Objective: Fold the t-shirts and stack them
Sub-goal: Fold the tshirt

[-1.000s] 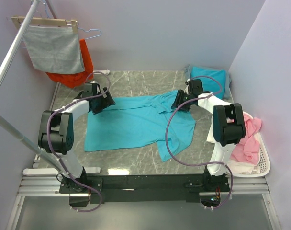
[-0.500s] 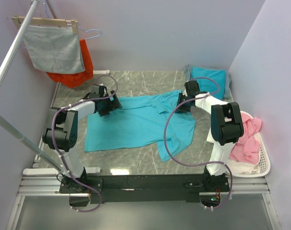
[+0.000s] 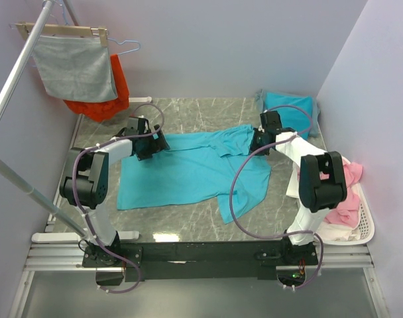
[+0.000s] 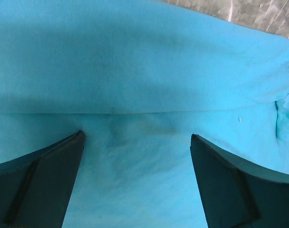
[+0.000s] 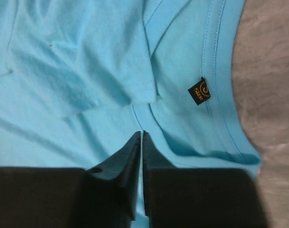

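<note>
A turquoise t-shirt (image 3: 188,169) lies spread on the marble table, collar toward the right. My left gripper (image 3: 154,144) hovers low over its far left corner, wide open; in the left wrist view only turquoise cloth (image 4: 135,71) lies under the left gripper (image 4: 137,137), with nothing pinched. My right gripper (image 3: 258,142) is at the collar end, and in the right wrist view the right gripper (image 5: 142,134) is shut and empty above the t-shirt (image 5: 63,71) just below the neckline, near a black size label (image 5: 199,90). A second t-shirt (image 3: 291,107) lies folded at the back right.
A grey cloth (image 3: 75,66) and an orange-red garment (image 3: 115,93) hang on a rack at the back left. A slanted metal pole (image 3: 16,73) crosses the left side. A white basket (image 3: 364,228) holding pink and white clothes stands at the right edge.
My right gripper has closed above the shirt by the collar and shifted slightly right. My left gripper moved right onto the shirt's far left corner, staying open.
</note>
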{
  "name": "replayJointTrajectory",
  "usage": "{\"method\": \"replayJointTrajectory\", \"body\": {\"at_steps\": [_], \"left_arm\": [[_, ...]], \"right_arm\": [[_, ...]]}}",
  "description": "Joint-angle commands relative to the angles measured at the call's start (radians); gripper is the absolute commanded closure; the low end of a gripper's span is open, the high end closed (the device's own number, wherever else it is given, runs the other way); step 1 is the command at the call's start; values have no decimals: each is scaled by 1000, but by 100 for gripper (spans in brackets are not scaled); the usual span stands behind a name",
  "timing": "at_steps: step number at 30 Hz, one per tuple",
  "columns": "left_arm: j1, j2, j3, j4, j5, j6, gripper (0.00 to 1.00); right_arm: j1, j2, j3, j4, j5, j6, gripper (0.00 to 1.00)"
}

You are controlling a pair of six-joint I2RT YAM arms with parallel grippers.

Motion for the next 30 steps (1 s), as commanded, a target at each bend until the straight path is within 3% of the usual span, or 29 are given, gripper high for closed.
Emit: {"method": "replayJointTrajectory", "body": {"at_steps": [1,6,17,30], "left_arm": [[-3,26,32,-14,-4,28,1],[-3,34,44,-23,3,29,1],[-3,28,43,-30,1,40,1],[-3,43,54,-41,-4,49,1]], "right_arm": [[19,-72,-31,9,-17,7,79],[84,-22,22,63,-112,55,57],[181,130,154,89,-111,162,57],[210,144,145,73,-60,202,56]]}}
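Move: My right hand is shut, about 3 cm above the t-shirt by its neck. The left corner of the folded-in sleeve's hem lies some 11 cm to its left and level with it. The neck label is about 4 cm to its right and 3 cm farther out, the near sleeve some 20 cm back and 6 cm left, the folded stack about 15 cm ahead and 13 cm right. From my left hand the same hem corner is roughly 24 cm to the right and 2 cm back. With my right hand I open the shut fingers to a bit under half and lift just over 1 cm. Then I swing about 11 cm left over the folded-in sleeve to its hem corner, rolling the left side up some 10 degrees and sinking again by about 2 cm to hover close over the cloth. My left hand stays wide open, low at the shirt's other end. ##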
